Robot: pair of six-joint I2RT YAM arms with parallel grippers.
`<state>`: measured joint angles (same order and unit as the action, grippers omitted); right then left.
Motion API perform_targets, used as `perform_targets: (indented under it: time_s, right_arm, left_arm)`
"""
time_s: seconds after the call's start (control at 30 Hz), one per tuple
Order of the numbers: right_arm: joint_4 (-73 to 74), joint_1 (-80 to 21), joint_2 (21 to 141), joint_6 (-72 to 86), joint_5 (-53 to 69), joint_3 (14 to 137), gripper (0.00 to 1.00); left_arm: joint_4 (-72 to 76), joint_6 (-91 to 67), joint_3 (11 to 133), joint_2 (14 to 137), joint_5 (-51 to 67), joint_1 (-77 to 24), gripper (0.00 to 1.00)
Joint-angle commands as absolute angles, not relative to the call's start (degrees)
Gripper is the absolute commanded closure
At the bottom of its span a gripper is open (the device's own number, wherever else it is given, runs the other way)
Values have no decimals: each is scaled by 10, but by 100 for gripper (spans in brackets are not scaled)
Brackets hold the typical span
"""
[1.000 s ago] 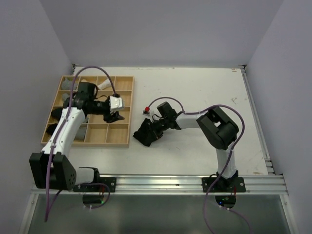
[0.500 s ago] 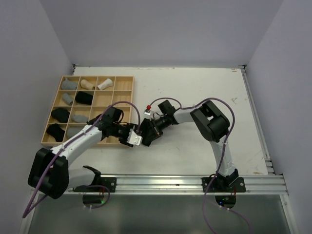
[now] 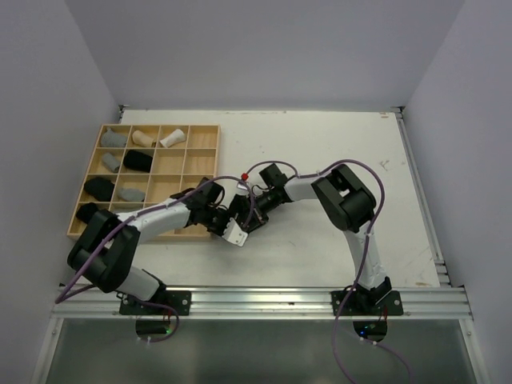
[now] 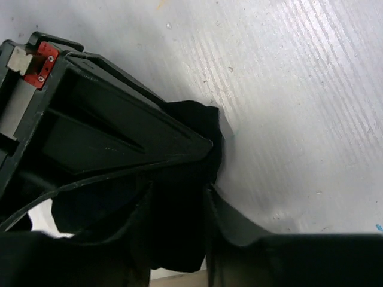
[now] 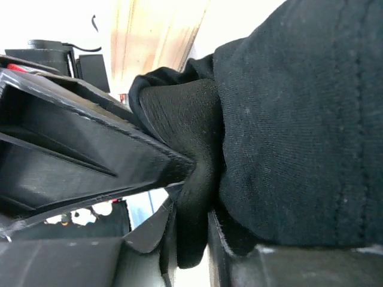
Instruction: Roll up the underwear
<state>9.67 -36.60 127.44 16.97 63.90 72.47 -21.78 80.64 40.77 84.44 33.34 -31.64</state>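
Observation:
A black underwear (image 3: 241, 211) lies bunched on the white table right of the wooden grid tray (image 3: 205, 131). Both grippers meet on it. My left gripper (image 3: 238, 223) is closing on a fold of the black cloth (image 4: 179, 206); in the left wrist view (image 4: 176, 236) the cloth fills the gap between its fingers. My right gripper (image 3: 250, 210) is shut on another fold of it (image 5: 194, 179), with the bulk of the cloth (image 5: 299, 119) to the right. Each wrist view shows the other gripper's black finger touching the cloth.
The tray holds several rolled garments: grey (image 3: 114, 138), beige (image 3: 143, 138), white (image 3: 170, 140), black (image 3: 138, 160) and more below. Its right cells are bare wood. The white table (image 3: 344, 144) stretches right and back; grey walls enclose it.
My left arm has swung from over the tray across to the black underwear and is closing on it beside the right gripper. The right gripper shifted slightly left, holding the cloth.

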Motion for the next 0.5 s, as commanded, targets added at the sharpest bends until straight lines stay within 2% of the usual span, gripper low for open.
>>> perform_targets:
  time_s: [0.0,0.07,0.13,0.17,0.23,0.27,0.47]
  right_arm:
    - [185,-356,1299,138,435,687,74]
    - [187,-345,1260,145,415,681,61]
    - [183,-324,1225,162,393,677,57]
    - [178,-316,1209,170,387,672,49]
    - [171,-294,1152,193,373,669,42]
    - [167,-287,1131,199,366,667,33]
    - [148,-265,978,202,272,651,31]
  left_arm:
    - [-272,810,420,888,284,-322,69]
    - [-320,807,438,908,284,-323,87]
    - [-348,802,445,918,286,-322,93]
    - [-357,802,449,925,290,-322,97]
    - [-382,803,453,939,296,-322,100]
    - [-390,802,460,945,301,-322,100]
    - [-483,797,532,1004,342,-322,100]
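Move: The folded black underwear lies between the two grippers. Its middle is about 4 cm ahead of the left hand and 3 cm to its right, roughly at hand height, with its near end between the left fingers. From the right hand, which still pinches that near end, the middle is some 4 cm ahead and level sideways. The wooden organizer's middle lies about 13 cm ahead of the left hand and 25 cm to its left. Keep the left gripper low at the near end of the underwear and close its half-open fingers until they pinch the fabric, shifting barely 1 cm and tilting slightly. As they shut, open the right fingers wide, let go and pull away forward and to the right, about 9 cm out and 8 cm across, rising some 5 cm as the wrist turns clockwise. ##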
